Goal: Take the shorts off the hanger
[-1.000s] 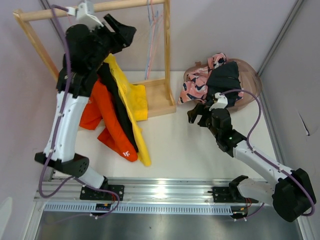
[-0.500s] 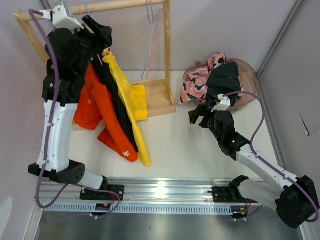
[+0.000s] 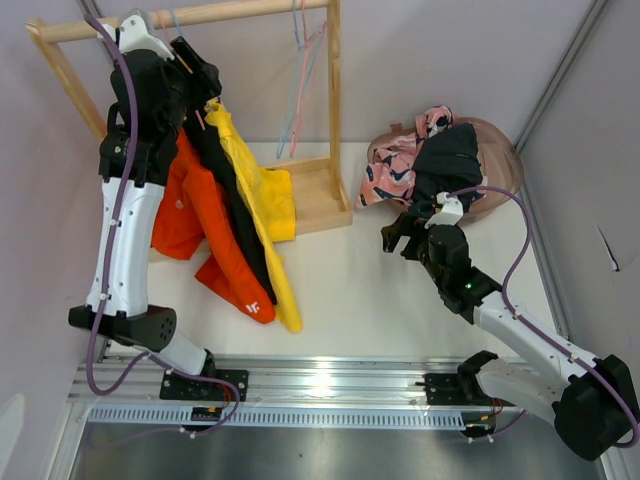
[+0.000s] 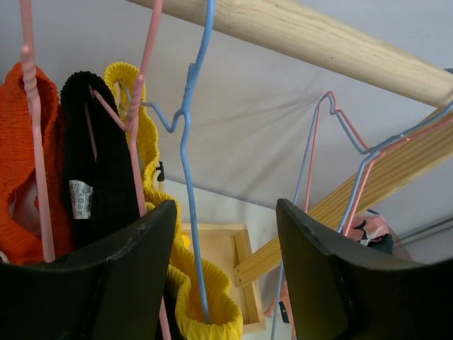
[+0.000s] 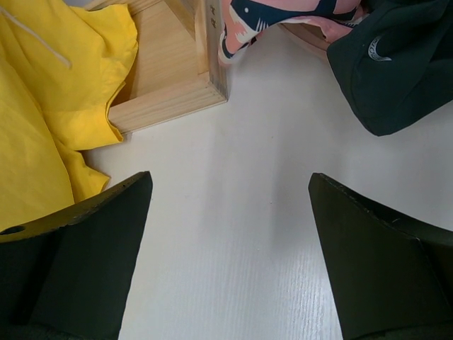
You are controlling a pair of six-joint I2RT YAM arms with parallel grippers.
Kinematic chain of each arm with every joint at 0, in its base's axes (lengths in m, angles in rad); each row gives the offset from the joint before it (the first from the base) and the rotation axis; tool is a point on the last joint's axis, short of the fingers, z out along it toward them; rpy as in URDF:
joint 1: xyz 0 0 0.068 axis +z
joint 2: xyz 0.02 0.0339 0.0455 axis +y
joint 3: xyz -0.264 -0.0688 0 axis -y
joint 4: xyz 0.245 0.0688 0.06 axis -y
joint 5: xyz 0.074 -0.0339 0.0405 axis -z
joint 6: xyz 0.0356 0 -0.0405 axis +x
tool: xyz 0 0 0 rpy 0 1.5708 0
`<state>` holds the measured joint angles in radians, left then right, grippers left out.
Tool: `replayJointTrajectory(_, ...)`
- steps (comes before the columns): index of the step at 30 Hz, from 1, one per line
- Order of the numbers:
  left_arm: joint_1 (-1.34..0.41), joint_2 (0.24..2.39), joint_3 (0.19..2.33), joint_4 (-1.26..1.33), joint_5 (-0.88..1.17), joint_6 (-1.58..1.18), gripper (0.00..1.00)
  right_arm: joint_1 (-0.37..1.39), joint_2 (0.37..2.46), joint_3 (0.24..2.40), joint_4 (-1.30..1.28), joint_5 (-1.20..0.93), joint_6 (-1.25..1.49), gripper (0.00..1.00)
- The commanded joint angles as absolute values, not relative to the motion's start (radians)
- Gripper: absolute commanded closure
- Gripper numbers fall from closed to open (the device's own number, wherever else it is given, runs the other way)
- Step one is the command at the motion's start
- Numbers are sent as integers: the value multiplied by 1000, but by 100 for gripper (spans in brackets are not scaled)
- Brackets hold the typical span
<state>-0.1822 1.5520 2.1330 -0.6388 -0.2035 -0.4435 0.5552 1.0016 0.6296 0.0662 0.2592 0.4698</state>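
Orange shorts [image 3: 195, 215], black shorts [image 3: 232, 215] and yellow shorts [image 3: 262, 195] hang on wire hangers from the wooden rail [image 3: 240, 12], their hems trailing on the table. My left gripper [image 3: 195, 62] is open up at the rail. In the left wrist view the blue hanger [image 4: 188, 120] carrying the yellow shorts [image 4: 195, 287] runs between its fingers [image 4: 134, 269]; the orange [image 4: 18, 142] and black [image 4: 99, 163] waistbands hang to the left. Pink floral shorts [image 3: 392, 168] and a second black pair [image 3: 450, 158] lie on a tan basket [image 3: 505, 160]. My right gripper [image 3: 400, 232] is open and empty over the table.
The wooden rack's base frame [image 3: 318, 195] stands on the white table between the hanging shorts and the basket. Two empty hangers, blue and pink [image 3: 305, 70], hang at the rail's right end. The right wrist view shows the rack base corner [image 5: 177, 78] ahead.
My left gripper has moved left along the rail, to the hanger hooks above the hanging shorts. The right arm has shifted only slightly. The shorts swung a little.
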Motion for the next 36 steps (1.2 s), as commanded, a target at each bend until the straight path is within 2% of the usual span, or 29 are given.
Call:
replayJointTrajectory(1,-166,1571,2122,-617,-187,-443,36,561,988,627,80,287,460,1)
replayJointTrajectory(13,-153,1646,2155,-583,-167,-454,37,560,989,618,78,301,448,1)
replayJointTrajectory(17,-153,1713,2226,-612,-156,-460,56,560,996,614,83,301,446,1)
replayJointTrajectory(19,-153,1733,2286,-635,-158,-465,60,560,996,612,83,307,449,0)
replayJointTrajectory(21,-153,1747,2307,-641,-156,-468,78,560,993,609,83,308,446,1)
replayJointTrajectory(22,-153,1747,2309,-641,-156,-469,93,560,994,607,84,311,448,1)
replayJointTrajectory(23,-153,1746,2312,-643,-155,-472,100,560,993,604,86,310,448,1)
replayJointTrajectory(31,-160,1727,2379,-638,-45,-535,100,620,963,684,169,181,396,0)
replayJointTrajectory(36,-167,1715,2442,-632,23,-595,100,811,1015,895,183,156,278,1)
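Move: The neck of the blue hanger carrying the yellow shorts is about 6 cm straight ahead of the left hand and 2 cm lower. The yellow shorts' middle lies some 5 cm ahead, 4 cm right and 25 cm below; the next pink hanger is 6 cm ahead and 3 cm left, the rail 7 cm ahead and 8 cm up. From the right hand, the yellow shorts are 12 cm ahead, 30 cm left and 7 cm higher. The left fingers pinch shut on the blue hanger's wire just under its neck, after reaching about 6 cm forward and 4 cm down with the wire between them; still gripping, the hand then lifts 3 cm, easing back and right. Late on, the open right hand sets off left and up, drawing back slightly, some 8 cm towards the yellow shorts. ##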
